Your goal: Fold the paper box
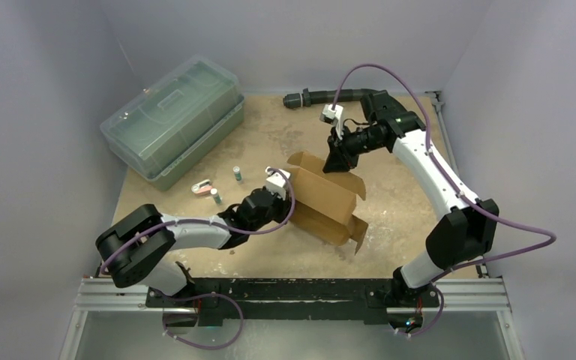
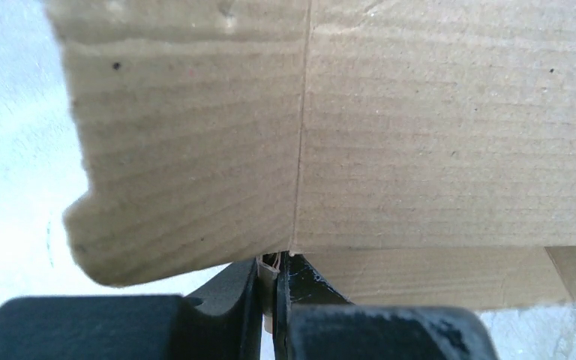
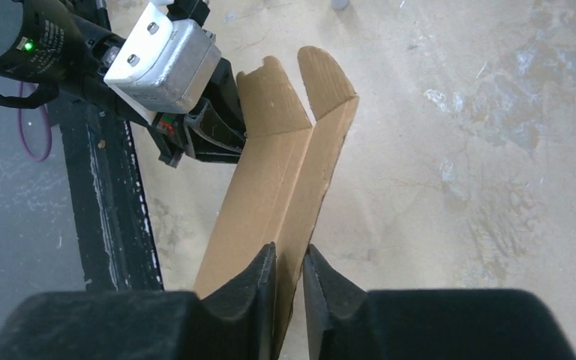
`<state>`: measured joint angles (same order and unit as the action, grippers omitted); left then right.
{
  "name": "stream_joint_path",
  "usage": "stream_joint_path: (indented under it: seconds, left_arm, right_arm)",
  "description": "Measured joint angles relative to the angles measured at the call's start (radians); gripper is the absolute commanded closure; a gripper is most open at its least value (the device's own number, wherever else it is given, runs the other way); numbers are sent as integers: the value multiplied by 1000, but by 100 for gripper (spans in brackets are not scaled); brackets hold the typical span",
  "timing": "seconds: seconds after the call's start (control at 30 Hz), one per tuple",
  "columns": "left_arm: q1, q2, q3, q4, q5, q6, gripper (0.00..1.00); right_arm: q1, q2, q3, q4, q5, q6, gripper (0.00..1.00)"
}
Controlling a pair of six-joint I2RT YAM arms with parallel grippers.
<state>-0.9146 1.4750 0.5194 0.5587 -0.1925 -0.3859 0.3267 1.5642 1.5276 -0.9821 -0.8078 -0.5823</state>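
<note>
The paper box [image 1: 326, 199] is a brown cardboard piece, partly opened into a sleeve, lying at the table's middle with flaps at both ends. My left gripper [image 1: 289, 193] is shut on its near-left edge; the left wrist view shows a thin cardboard edge pinched between the fingers [image 2: 274, 266] below the broad panel [image 2: 345, 127]. My right gripper [image 1: 337, 161] reaches the box's far end from above. In the right wrist view its fingers [image 3: 289, 259] straddle an upright panel [image 3: 270, 187]: the left finger touches it, and a gap shows at the right finger.
A large clear greenish lidded bin [image 1: 172, 120] stands at the back left. Two small white-capped vials [image 1: 237, 174] [image 1: 215, 196] and a pink object [image 1: 202, 187] lie left of the box. A black pipe [image 1: 330, 97] runs along the back edge.
</note>
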Motion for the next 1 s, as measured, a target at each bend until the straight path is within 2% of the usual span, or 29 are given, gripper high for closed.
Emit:
stream_joint_path:
  seconds: [0.07,0.23,0.33,0.67,1.0]
  left_arm:
    - [0,0,14,-39,11,-18,100]
    - [0,-10,40,-136,34,-51,100]
    - [0,-16,60,-188,42,-67,96]
    - [0,-18,100,-316,57,-102,76]
    - [0,-22,101,-363,49,-156,58]
  right_arm:
    - [0,0,-14,7,-1,8,100]
    - [0,5,-26,11,-3,18,100]
    - [0,5,-26,11,1,19,100]
    - [0,5,-46,37,13,17,100]
    - [0,6,-93,59,13,14,100]
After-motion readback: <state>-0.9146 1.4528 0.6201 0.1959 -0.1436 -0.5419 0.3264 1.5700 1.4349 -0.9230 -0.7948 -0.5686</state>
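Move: My right hand's slightly open fingers already straddle the raised edge of the paper box's lid. The middle of the box lies about 12 cm below that hand, some 3 cm back and 3 cm to its left. My left hand pinches the end flap, low down at the box's left end; from it the box middle is roughly 9 cm right and 3 cm ahead, and the lid edge about 12 cm right, 5 cm ahead and 14 cm up. I shut my right fingers on the lid edge at once, then lower it about 3 cm with hardly any sideways travel. My left hand keeps its pinch on the end flap while drawing back and down, some 3 cm in all, the fingers tipping downward about 15 degrees; halfway through they begin opening and let the flap go, staying around it. ##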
